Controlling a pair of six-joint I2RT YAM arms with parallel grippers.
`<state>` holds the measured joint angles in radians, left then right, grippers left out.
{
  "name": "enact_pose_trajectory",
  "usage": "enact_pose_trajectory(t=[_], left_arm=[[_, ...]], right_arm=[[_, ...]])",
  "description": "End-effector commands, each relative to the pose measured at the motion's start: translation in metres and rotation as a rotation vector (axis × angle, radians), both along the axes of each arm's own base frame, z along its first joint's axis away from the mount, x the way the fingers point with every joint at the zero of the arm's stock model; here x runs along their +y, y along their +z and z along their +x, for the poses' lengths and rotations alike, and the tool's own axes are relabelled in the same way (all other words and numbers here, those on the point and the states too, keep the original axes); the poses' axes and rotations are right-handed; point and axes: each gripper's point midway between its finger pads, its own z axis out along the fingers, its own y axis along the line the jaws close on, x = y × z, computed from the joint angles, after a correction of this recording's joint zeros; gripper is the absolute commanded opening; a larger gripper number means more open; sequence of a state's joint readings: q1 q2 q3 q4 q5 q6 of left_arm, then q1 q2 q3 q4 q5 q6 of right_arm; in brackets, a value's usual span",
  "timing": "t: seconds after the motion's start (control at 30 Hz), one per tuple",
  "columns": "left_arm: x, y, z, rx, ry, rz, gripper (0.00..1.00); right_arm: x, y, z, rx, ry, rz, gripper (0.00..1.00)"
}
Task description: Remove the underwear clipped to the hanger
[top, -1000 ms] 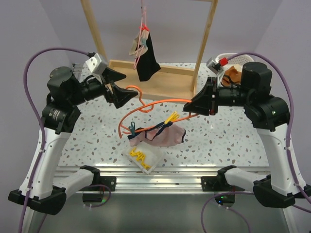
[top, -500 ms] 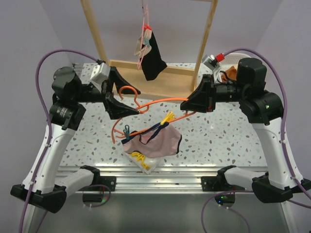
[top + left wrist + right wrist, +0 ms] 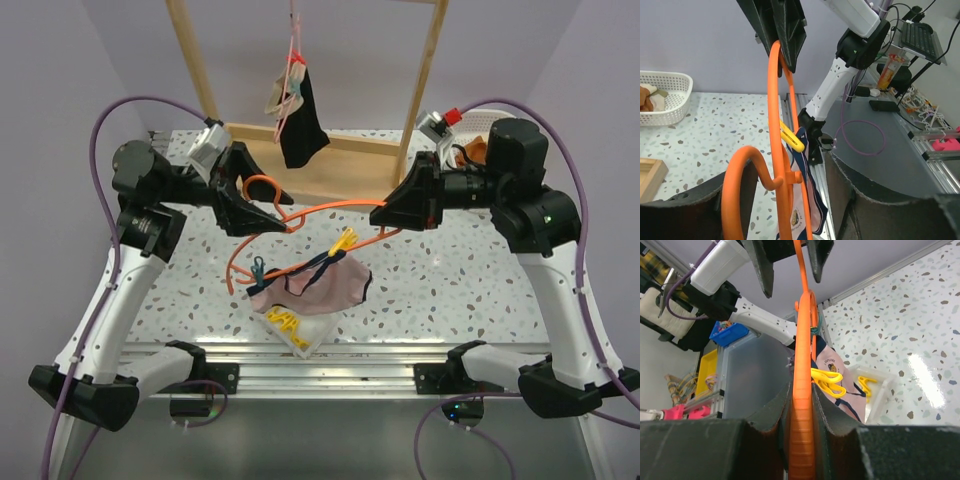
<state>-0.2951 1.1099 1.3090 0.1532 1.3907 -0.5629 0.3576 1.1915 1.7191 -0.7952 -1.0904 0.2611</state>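
Observation:
My right gripper (image 3: 385, 215) is shut on the right end of an orange hanger (image 3: 330, 207); in the right wrist view the gripper (image 3: 802, 395) pinches the orange bar (image 3: 801, 340). The pale pink underwear with navy trim (image 3: 320, 288) hangs from the hanger by a yellow clip (image 3: 346, 241) and a dark clip (image 3: 258, 268), sagging well above the table. My left gripper (image 3: 268, 205) is open, its jaws on either side of the hanger's hook (image 3: 740, 180) without touching it. The black underwear with tan panels (image 3: 300, 115) hangs from the wooden rack (image 3: 330, 165).
A clear box (image 3: 297, 330) with yellow clips lies under the pink underwear near the front edge. A white basket (image 3: 478, 125) holding brown cloth stands at the back right, behind my right arm. The rack's posts and base block the back middle.
My left gripper has turned and moved in around the hanger's hook. The hanger's left end and the pink underwear have shifted left and down. My right gripper still holds the hanger.

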Motion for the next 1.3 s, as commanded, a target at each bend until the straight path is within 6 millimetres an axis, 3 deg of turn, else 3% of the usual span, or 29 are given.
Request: enact_pose_trajectory(t=[0.0,0.07,0.17,0.2,0.27,0.4,0.47,0.5,0.53,0.63,0.77,0.8,0.9,0.97,1.17,1.27], left_arm=[[0.0,0.017,-0.002,-0.052,0.0,-0.023,0.57],[0.0,0.016,0.0,-0.047,-0.001,-0.022,0.48],[0.0,0.014,-0.001,-0.046,-0.004,-0.02,0.26],[0.0,0.013,0.0,-0.043,-0.002,-0.019,0.15],[0.0,0.013,-0.001,-0.048,-0.001,-0.02,0.03],[0.0,0.01,0.003,-0.037,0.021,-0.015,0.0],[0.001,0.008,0.012,-0.028,0.073,-0.003,0.0],[0.001,0.007,0.021,-0.015,0.129,-0.001,0.0],[0.002,0.007,0.027,-0.02,0.169,0.004,0.0],[0.007,0.005,0.057,-0.032,0.343,0.042,0.0],[0.012,0.004,0.086,-0.01,0.476,0.073,0.0],[0.014,0.005,0.093,-0.004,0.515,0.073,0.0],[0.016,0.009,0.106,0.024,0.571,0.067,0.0],[0.014,0.006,0.115,0.07,0.592,0.07,0.0],[0.008,-0.007,0.138,0.208,0.643,0.06,0.0],[0.006,-0.003,0.14,0.226,0.644,0.045,0.0]], right_arm=[[-0.002,-0.004,0.001,-0.007,-0.01,-0.008,0.0],[-0.002,-0.003,0.001,-0.005,-0.017,-0.003,0.0],[-0.001,0.002,0.002,-0.022,-0.025,0.011,0.0],[-0.001,0.003,0.003,-0.023,-0.025,0.014,0.0],[-0.001,0.004,0.002,-0.024,-0.02,0.018,0.0],[0.0,0.001,0.006,-0.017,-0.037,0.009,0.03],[-0.002,-0.003,0.016,-0.014,-0.087,-0.014,0.26],[-0.004,-0.005,0.019,-0.005,-0.117,-0.03,0.49],[-0.006,-0.007,0.025,-0.004,-0.156,-0.046,0.63],[-0.016,-0.013,0.051,-0.01,-0.321,-0.096,0.98],[-0.039,-0.011,0.086,-0.042,-0.583,-0.122,0.98],[-0.054,-0.01,0.098,-0.068,-0.698,-0.131,0.98],[-0.079,-0.006,0.111,-0.125,-0.871,-0.124,0.98],[-0.076,-0.002,0.113,-0.147,-0.868,-0.081,0.98],[-0.047,-0.053,0.116,-0.103,-0.782,-0.119,0.98],[-0.035,-0.066,0.117,-0.106,-0.771,-0.129,0.98]])
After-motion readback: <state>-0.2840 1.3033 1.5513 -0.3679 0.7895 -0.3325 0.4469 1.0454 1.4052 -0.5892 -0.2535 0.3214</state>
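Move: Between the left hand's still-open fingers stands the hanger's neck, only about 2 cm to the right of the hand point and level with it. From there the yellow clip is some 13 cm right, 1 back and 8 lower; the underwear's middle is about 7 cm right, 3 back and 16 below. The right hand still grips the hanger's right shoulder, with the neck some 20 cm to its left at about its own height. Closing on the hanger by its neck, the left fingers pinch it and take over the hold, and only then does the right hand open and release the shoulder. The left then swings the hanger about 14 cm forward, turning some 35 degrees counter-clockwise and dipping slightly at the end. The right, fingers wide, goes about 10 cm forward, sinks some 6 cm, edges right before easing partly back left, and turns roughly 40 degrees clockwise. ##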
